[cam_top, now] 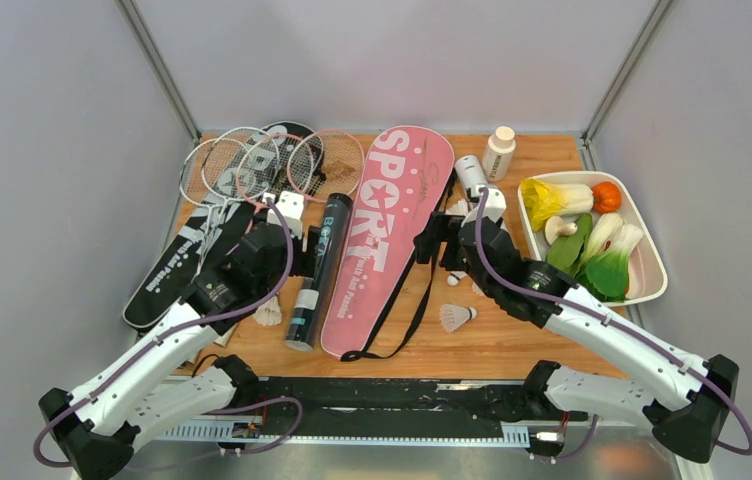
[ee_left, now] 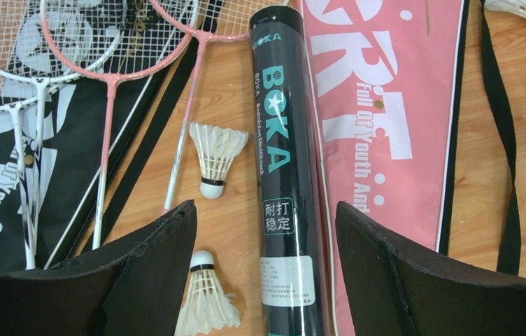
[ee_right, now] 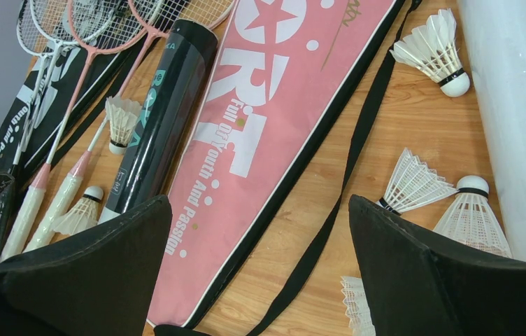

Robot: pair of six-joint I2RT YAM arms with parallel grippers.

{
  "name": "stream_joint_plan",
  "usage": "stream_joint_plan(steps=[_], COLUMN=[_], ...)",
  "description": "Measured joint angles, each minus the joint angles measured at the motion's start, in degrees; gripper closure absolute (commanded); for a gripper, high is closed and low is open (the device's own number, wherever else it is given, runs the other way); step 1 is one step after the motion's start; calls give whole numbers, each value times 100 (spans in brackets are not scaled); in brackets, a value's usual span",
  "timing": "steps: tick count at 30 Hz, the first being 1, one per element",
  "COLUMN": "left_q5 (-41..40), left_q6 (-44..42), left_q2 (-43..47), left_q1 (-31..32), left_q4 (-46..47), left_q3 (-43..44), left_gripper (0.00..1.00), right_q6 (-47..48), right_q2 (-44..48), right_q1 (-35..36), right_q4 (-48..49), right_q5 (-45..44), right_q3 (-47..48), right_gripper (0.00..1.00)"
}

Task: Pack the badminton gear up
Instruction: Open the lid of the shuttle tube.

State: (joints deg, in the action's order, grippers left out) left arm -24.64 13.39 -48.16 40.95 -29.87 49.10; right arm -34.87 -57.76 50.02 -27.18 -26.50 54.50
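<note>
Thin white and pink rackets [cam_top: 252,160] lie fanned at the back left, partly on a black bag [cam_top: 177,270]. A long black tube [cam_top: 319,270] lies beside the pink "SPORT" bag [cam_top: 392,230]. My left gripper [ee_left: 266,206] hovers open above the black tube [ee_left: 279,140], with one shuttlecock [ee_left: 215,150] ahead of its left finger and another [ee_left: 204,301] beside it. My right gripper [ee_right: 260,199] hangs open over the pink bag's [ee_right: 260,105] edge and its black strap [ee_right: 344,189]. The white tube [ee_right: 519,105] and three shuttlecocks [ee_right: 414,185] lie to its right.
A small white bottle [cam_top: 498,152] with a beige cap stands at the back. A white tray [cam_top: 652,270] of toy vegetables sits along the right edge. One more shuttlecock [cam_top: 457,318] lies near the front, beside the bag's strap.
</note>
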Motion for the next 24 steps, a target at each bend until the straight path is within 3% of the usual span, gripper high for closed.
stream_joint_plan(steps=[11,24], left_q5=[-328,2], left_q6=[413,979], left_q2=[-942,-2415], left_q1=[0,-208], left_q4=[-800,-1259], left_q3=[719,769], left_gripper=[21,20], right_q6=[-72,-103], right_q2=[190,498], right_q1=[0,0], right_q4=[9,122], right_q5=[-28,164], right_q3=[-90,-573], right_gripper=[0,0])
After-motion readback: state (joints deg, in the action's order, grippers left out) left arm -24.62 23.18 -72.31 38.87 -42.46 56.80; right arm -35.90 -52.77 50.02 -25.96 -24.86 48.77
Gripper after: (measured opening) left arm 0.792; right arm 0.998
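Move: The left hand hangs open over the black shuttle tube, whose middle lies about 3 cm ahead and 20 cm below, roughly centred sideways. A shuttlecock lies some 6 cm back and 12 cm to its left; the pink racket bag's middle is about 11 cm ahead and 16 cm to its right. From the right hand the tube's middle is some 22 cm left, 3 cm ahead and 20 cm below. The open left hand sinks about 9 cm towards the shuttle tube, tipping down some 25 degrees, not yet touching. ##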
